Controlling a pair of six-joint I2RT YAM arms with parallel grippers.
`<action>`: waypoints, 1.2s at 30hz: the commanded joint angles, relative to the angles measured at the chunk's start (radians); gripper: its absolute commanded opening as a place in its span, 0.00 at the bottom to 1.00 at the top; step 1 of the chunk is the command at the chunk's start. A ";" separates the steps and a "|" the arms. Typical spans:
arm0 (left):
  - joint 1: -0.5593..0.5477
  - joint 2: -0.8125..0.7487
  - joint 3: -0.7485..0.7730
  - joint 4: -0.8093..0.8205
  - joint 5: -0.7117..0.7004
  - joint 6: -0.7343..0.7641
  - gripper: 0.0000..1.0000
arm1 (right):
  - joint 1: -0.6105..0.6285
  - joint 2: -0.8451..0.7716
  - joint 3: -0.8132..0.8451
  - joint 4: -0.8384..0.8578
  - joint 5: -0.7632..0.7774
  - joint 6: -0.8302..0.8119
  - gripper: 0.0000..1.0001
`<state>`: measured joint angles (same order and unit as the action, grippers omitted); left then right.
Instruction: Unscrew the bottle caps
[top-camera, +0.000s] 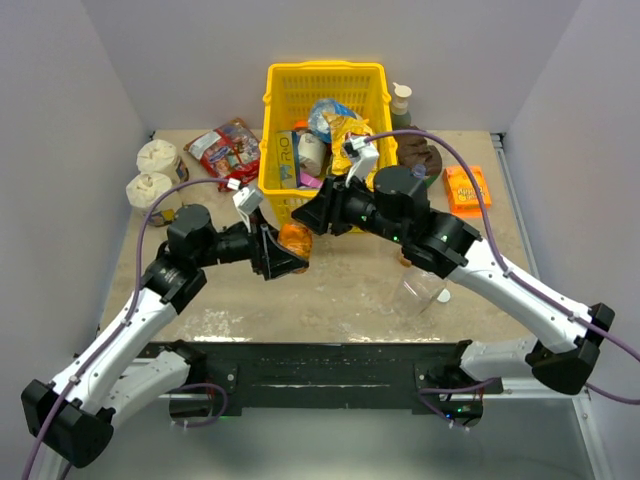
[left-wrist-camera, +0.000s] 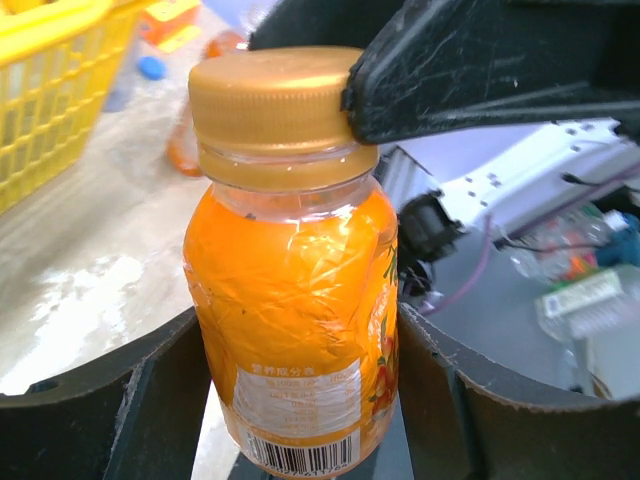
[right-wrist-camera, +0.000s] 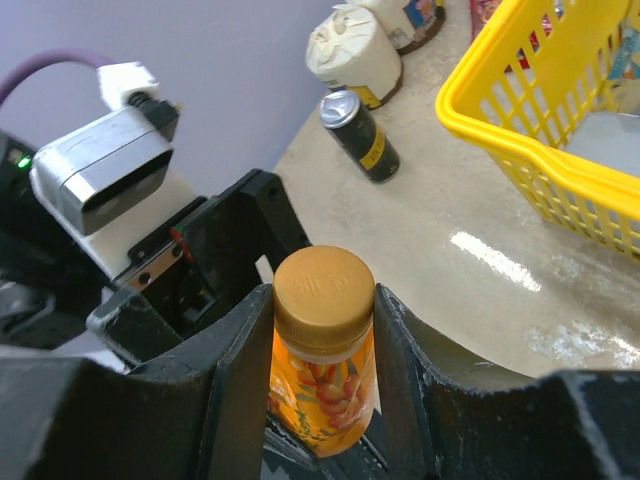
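Note:
A small orange juice bottle (top-camera: 295, 240) is held off the table in front of the basket. My left gripper (left-wrist-camera: 300, 400) is shut on its body (left-wrist-camera: 295, 300), one finger on each side of the label. Its gold-orange cap (right-wrist-camera: 323, 290) sits on the neck, and my right gripper (right-wrist-camera: 322, 310) is shut on that cap from above, with both fingers pressed against its sides. In the left wrist view, a right finger (left-wrist-camera: 480, 70) touches the cap (left-wrist-camera: 275, 100). In the top view the two grippers, left (top-camera: 285, 255) and right (top-camera: 310, 218), meet at the bottle.
A yellow basket (top-camera: 270, 150) full of items stands just behind the grippers. Two white tubs (top-camera: 157, 157) and a dark can (right-wrist-camera: 362, 135) sit at the far left. A clear bottle (top-camera: 420, 290) with a small white cap (top-camera: 442, 296) beside it lies by the right arm. An orange packet (top-camera: 467, 188) lies at the far right.

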<state>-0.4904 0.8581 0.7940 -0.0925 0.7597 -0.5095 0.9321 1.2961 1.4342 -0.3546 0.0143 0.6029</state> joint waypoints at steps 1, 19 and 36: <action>-0.014 0.027 0.033 0.246 0.306 -0.069 0.42 | -0.035 -0.052 -0.047 0.126 -0.183 -0.067 0.10; -0.014 0.078 0.073 0.208 0.368 -0.061 0.42 | -0.076 -0.083 -0.061 0.111 -0.281 -0.114 0.30; -0.022 0.091 0.165 -0.104 0.045 0.132 0.45 | -0.090 -0.225 -0.063 0.046 0.033 0.027 0.77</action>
<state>-0.5003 0.9474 0.8814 -0.0895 0.9653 -0.4587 0.8429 1.0817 1.3201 -0.2924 -0.0849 0.5655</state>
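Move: The bottle cap aimed at sits right between the right hand's pads, on the small orange bottle that the left hand already grips; from the left hand the cap is about 5 cm ahead, 1 cm right and 8 cm up. From the right hand, the yellow basket's middle lies some 28 cm ahead, 4 cm right and 22 cm below; the big clear bottle is roughly 4 cm back, 25 cm right and 27 cm lower. The orange bottle and its pinched cap are drawn about 3.5 cm back and slightly up by both hands, the left turning clockwise nearly 20 degrees while the right turns counter-clockwise nearly 15, twisting the cap against the bottle. After a short pause the right fingers open, let go of the cap and back off right and up, its turn unwinding; the left keeps its grip, easing slightly forward and turning partly back. ##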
